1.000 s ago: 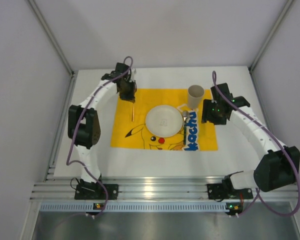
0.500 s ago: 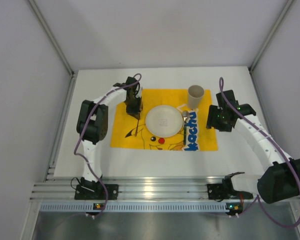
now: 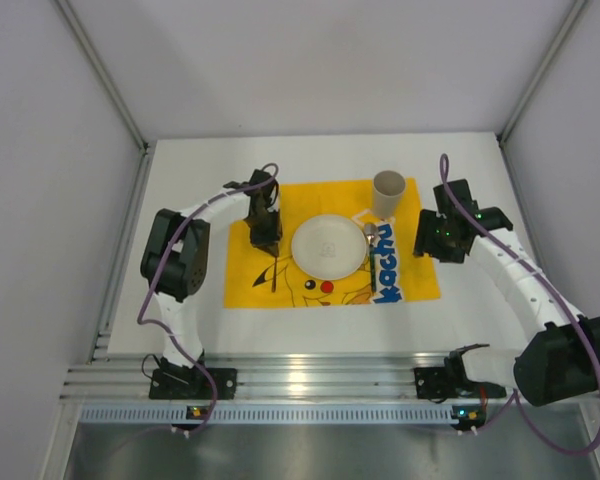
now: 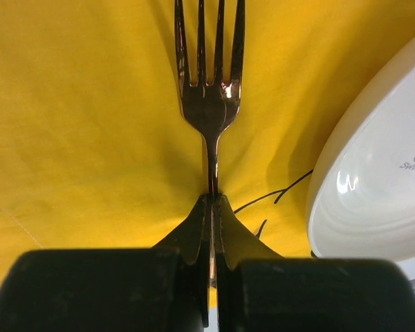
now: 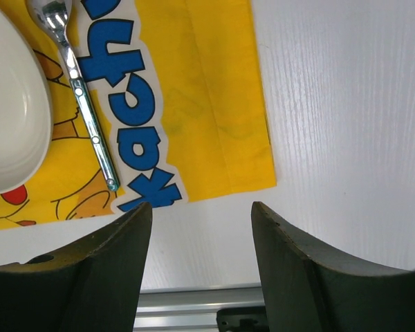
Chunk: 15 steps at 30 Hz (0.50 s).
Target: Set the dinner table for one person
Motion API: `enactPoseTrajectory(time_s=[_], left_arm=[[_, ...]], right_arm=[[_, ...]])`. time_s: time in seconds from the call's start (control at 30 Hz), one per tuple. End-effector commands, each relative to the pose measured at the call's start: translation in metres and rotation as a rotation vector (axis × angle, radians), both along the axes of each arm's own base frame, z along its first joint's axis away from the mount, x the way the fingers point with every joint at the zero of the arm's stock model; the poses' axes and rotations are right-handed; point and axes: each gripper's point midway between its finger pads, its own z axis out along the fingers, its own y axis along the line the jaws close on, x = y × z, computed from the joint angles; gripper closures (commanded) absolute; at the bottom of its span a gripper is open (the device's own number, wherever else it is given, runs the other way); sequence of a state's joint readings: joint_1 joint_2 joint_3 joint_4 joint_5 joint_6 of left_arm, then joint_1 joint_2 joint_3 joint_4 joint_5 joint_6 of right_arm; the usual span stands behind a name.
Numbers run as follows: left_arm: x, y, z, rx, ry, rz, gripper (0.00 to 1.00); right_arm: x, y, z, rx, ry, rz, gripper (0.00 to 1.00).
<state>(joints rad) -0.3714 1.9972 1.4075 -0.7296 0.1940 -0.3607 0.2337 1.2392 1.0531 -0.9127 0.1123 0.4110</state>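
Note:
My left gripper (image 3: 268, 238) (image 4: 212, 200) is shut on the handle of a metal fork (image 4: 209, 104), whose tines point toward the far edge. The fork (image 3: 273, 272) lies low over the yellow cartoon mat (image 3: 245, 280), just left of the white plate (image 3: 329, 246) (image 4: 373, 194). A spoon (image 3: 371, 258) (image 5: 83, 97) rests on the mat right of the plate. The beige cup (image 3: 388, 192) stands upright at the mat's far right corner. My right gripper (image 3: 432, 243) (image 5: 202, 211) hangs open and empty over the white dinner table (image 3: 470, 300) (image 5: 346, 138), beside the mat's right edge (image 5: 214, 104).
A slotted aluminium rail (image 3: 310, 380) (image 5: 187, 304) runs along the near edge, with both arm bases bolted to it. Grey walls enclose the table on the left, right and far sides.
My left gripper has carried the fork from the mat's far left corner toward the near edge, alongside the plate. The mat has shifted slightly. The right arm drew back a little, then held still.

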Motion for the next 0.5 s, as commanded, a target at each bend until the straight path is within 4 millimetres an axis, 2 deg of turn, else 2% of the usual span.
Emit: enactPoseTrajectory(time_s=[0.0, 0.1, 0.17, 0.2, 0.27, 0.3, 0.33, 0.4, 0.43, 0.47], left_arm=[[0.01, -0.003, 0.018, -0.015, -0.069, 0.036, 0.99], [0.012, -0.003, 0.024, -0.009, -0.079, 0.065, 0.67], [0.018, -0.001, 0.035, -0.003, -0.109, 0.076, 0.53], [0.018, 0.0, 0.043, 0.004, -0.117, 0.076, 0.51], [0.029, 0.0, 0.065, 0.006, -0.167, 0.08, 0.46], [0.033, 0.003, 0.079, 0.019, -0.204, 0.091, 0.36], [0.037, 0.004, 0.093, 0.021, -0.233, 0.097, 0.32], [0.042, 0.009, 0.121, 0.03, -0.299, 0.132, 0.25], [0.04, 0.007, 0.134, 0.019, -0.323, 0.132, 0.14], [0.042, 0.011, 0.143, 0.04, -0.359, 0.149, 0.12]], right_arm=[[0.009, -0.006, 0.008, -0.011, -0.037, -0.012, 0.4], [0.008, -0.007, 0.009, -0.009, -0.038, -0.01, 0.4], [0.009, -0.007, 0.011, -0.009, -0.047, -0.004, 0.4], [0.008, -0.007, 0.013, -0.008, -0.051, -0.003, 0.39], [0.009, -0.007, 0.018, -0.01, -0.066, 0.003, 0.33], [0.009, -0.008, 0.023, -0.008, -0.083, 0.004, 0.27], [0.009, -0.007, 0.026, -0.005, -0.092, 0.01, 0.13], [0.01, -0.002, 0.046, 0.026, -0.159, 0.043, 0.0], [0.009, 0.007, 0.057, 0.07, -0.188, 0.082, 0.0], [0.011, 0.012, 0.075, 0.087, -0.238, 0.112, 0.0]])
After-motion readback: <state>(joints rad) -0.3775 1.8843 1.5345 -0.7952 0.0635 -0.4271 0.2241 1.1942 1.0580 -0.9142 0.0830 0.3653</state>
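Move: Right between the left hand's closed fingers lies the fork, its middle about 1 cm back of the pinch, on the yellow placemat. The plate is some 13 cm to the right and level with that hand; the spoon, beyond the plate, lies roughly 23 cm right and 2 cm back, and the cup 26 cm right and 12 cm ahead. From the right hand the fork is about 36 cm left, 7 cm ahead and 12 cm below. Opening first while almost still, the left fingers let go of the fork's shaft beside the plate. That hand then rises about 7 cm, quickening, and drifts some 3.5 cm forward off the fork, its fingertips tipping forward about 10 degrees as they open nearly full. The empty right hand also spreads its fingers wide and begins to lift by about a centimetre. ##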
